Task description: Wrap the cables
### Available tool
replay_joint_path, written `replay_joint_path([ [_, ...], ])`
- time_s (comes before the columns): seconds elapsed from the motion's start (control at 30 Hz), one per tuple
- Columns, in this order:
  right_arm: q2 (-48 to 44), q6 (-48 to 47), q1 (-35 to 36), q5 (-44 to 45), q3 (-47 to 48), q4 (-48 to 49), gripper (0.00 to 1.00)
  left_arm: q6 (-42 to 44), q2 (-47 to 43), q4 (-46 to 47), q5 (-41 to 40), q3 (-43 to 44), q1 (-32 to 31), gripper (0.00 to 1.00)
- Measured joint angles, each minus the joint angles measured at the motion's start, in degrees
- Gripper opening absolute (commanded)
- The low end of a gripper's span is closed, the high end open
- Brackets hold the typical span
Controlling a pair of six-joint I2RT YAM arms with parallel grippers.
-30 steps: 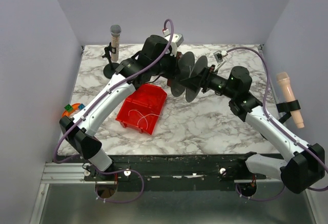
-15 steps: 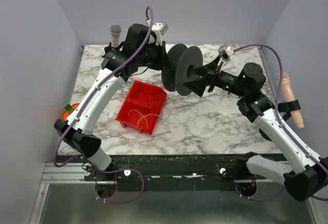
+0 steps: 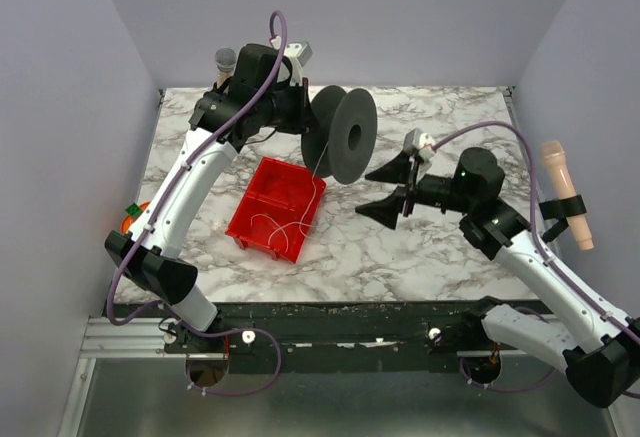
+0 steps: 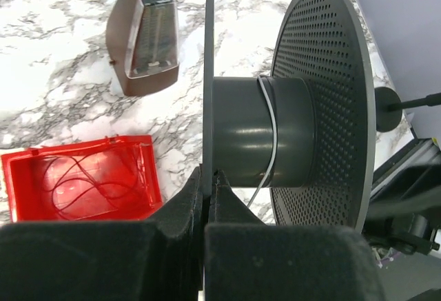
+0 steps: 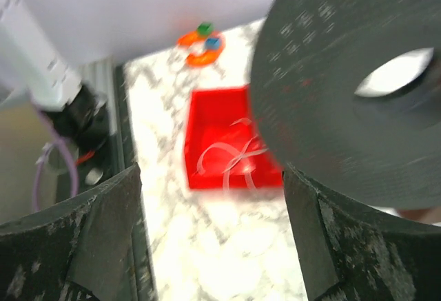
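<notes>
A black spool (image 3: 340, 135) hangs in the air above the back middle of the table, its axis lying sideways. My left gripper (image 3: 303, 117) is shut on the rim of one flange; in the left wrist view the fingers (image 4: 209, 177) pinch that thin disc edge. The cables, one very thin white wire (image 4: 274, 132), go once round the spool core (image 4: 258, 136) and drop down to loose loops (image 3: 278, 229) in a red bin (image 3: 250, 225). My right gripper (image 3: 368, 197) stands open to the right of the spool, apart from it. The right wrist view is blurred and shows the spool flange (image 5: 344, 87) and the bin (image 5: 207, 108).
A grey-headed microphone (image 3: 224, 62) stands on a stand at the back left. A beige microphone (image 3: 565, 192) is held on a stand at the right table edge. An orange ring toy (image 3: 135, 219) lies at the left table edge. A brown box (image 4: 148, 32) lies beyond the bin.
My right gripper has come off the spool's hub and drawn back toward the near side, jaws wide. The left arm has kept the spool, shifting it slightly left.
</notes>
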Motion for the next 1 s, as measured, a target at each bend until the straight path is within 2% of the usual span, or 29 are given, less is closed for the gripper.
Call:
replay_joint_path([
  [0.13, 0.3, -4.4, 6.3, 0.5, -5.8, -3.1, 0.83, 0.4, 0.0, -0.5, -0.4, 1.8, 0.9, 0.0],
  [0.27, 6.6, -6.0, 10.2, 7.3, -9.4, -5.1, 0.82, 0.8, -0.1, -0.4, -0.5, 2.8, 0.9, 0.0],
  [0.43, 17.1, -6.1, 11.6, 15.0, -11.5, -4.6, 0.83, 1.3, -0.1, -0.5, -0.6, 2.8, 0.8, 0.0],
  [0.63, 27.7, -6.8, 12.9, 16.2, -11.5, 1.0, 0.83, 2.0, -0.1, -0.5, -1.4, 2.8, 0.9, 0.0],
  [0.8, 34.1, -6.4, 13.5, 15.9, -11.5, 5.2, 0.67, 2.5, -0.1, -0.5, -1.4, 2.8, 0.9, 0.0],
  [0.93, 37.4, -5.4, 13.6, 16.0, -11.1, 7.1, 0.4, 3.2, -0.1, -0.6, -1.9, 2.8, 1.0, 0.0],
  [1.0, 37.5, -4.3, 13.6, 16.5, -11.1, 8.0, 0.36, 3.3, -0.2, -0.6, -2.0, 2.8, 1.2, 0.0],
])
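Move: From the open right hand, the loose cable at the red bin's near-right corner lies about 9 cm to the left, 3 cm ahead and 29 cm below. The red bin's middle is roughly 19 cm left, 8 cm ahead and 29 cm down; the spool in the left hand's grip hangs some 8 cm left and 10 cm ahead, about level. From the left hand, that cable is about 9 cm back, 1 cm right and 31 cm down. No clamped contact yet: the right hand plunges about 30 cm towards the slack cable beside the red bin, easing some 5 cm left, with an early 3 cm swing back that it makes up again. Its fingers tip some 35 to 40 degrees downward and, near the table, close about halfway around the cable. The left hand keeps its pinch on the spool's flange and lifts it about 2 cm. ##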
